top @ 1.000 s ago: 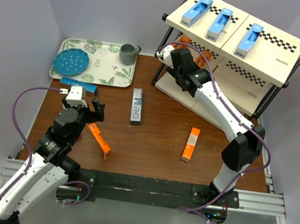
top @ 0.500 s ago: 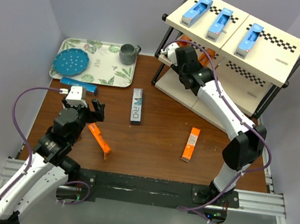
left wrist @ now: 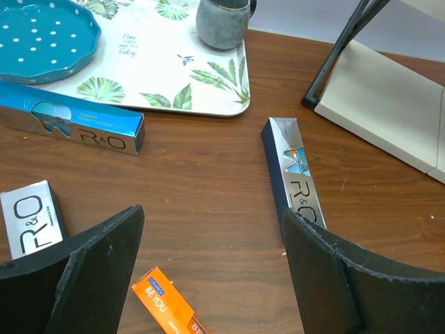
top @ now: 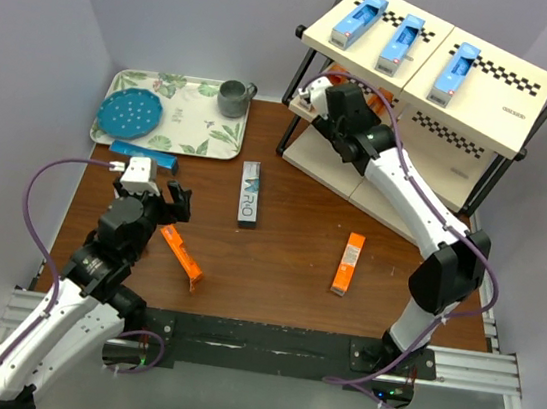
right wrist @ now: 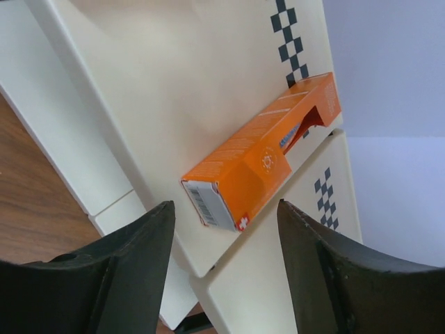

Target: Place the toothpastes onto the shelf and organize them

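Note:
The shelf (top: 494, 74) stands at the back right with three light blue toothpastes (top: 400, 42) on its top tier. My right gripper (top: 313, 97) reaches into the middle tier. In the right wrist view it (right wrist: 224, 209) is open, its fingers apart from the near end of an orange toothpaste (right wrist: 268, 153) lying on the cream board (right wrist: 174, 83). On the table lie a grey box (top: 249, 193), two orange boxes (top: 347, 264) (top: 181, 256) and a blue box (top: 148, 158). My left gripper (left wrist: 212, 236) hovers open over the table between the grey box (left wrist: 295, 177) and an orange box (left wrist: 167, 303).
A leaf-patterned tray (top: 216, 142) at the back left holds a teal plate (top: 130, 112) and a grey cup (top: 234, 98). A second grey box (left wrist: 31, 226) lies by my left finger. Walls close in the left, back and right sides.
My right gripper has opened and let go of the orange toothpaste on the middle tier, shifting slightly right. The left arm has not moved.

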Controlling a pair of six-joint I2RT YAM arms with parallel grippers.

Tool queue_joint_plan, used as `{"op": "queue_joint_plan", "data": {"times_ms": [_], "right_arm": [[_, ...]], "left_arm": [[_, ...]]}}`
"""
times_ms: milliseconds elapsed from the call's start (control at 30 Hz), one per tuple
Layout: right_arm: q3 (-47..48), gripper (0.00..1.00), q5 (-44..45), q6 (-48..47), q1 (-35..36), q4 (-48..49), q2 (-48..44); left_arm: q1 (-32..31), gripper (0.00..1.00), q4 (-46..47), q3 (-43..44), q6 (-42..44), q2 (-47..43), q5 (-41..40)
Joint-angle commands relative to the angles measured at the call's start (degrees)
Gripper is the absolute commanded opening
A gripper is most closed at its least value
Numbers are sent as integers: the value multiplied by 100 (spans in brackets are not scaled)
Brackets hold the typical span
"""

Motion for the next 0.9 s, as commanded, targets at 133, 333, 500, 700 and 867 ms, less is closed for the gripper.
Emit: {"op": "queue_joint_plan", "data": {"times_ms": [133,333,500,700,867], "right_arm": [[-268,78,-623,927,927,84,-960],[-1401,81,-1459,2121,1332,777,-1601],[-2262,87,-1865,2930,1341,1384,-1989],[-2913,95,-1952,3283,1341,1762,-2279],[-3204,97,-1909,3380,1341,1877,-2332]], "left_arm": [[13,86,256,20,85,154,14],[13,86,99,20,-168,163,-109],[13,88,-779,117,-1380,329,-619],[22,88,-2132,214,-3007,672,-857],[5,88,-2767,196,-4001,1146,-717]]}}
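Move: For the right hand, open in front of the middle shelf, the silver toothpaste lies about 23 cm left, 8 cm ahead and 26 cm below; the nearer shelved orange box sits some 12 cm ahead, 5 cm right. The left hand has the loose orange toothpaste roughly 4 cm ahead, 1 cm right and 20 cm below; the white toothpaste lies about 14 cm left, 16 cm ahead of that hand. Backing out of the middle shelf empty, the right hand swings back and left about 17 cm over the table towards the silver toothpaste, rising briefly, then sinking as it rolls its left side up some 35 degrees and opens wider. Meanwhile the left hand drops about 9 cm towards the loose orange toothpaste, drawing slightly back and tipping down, fingers staying open. ##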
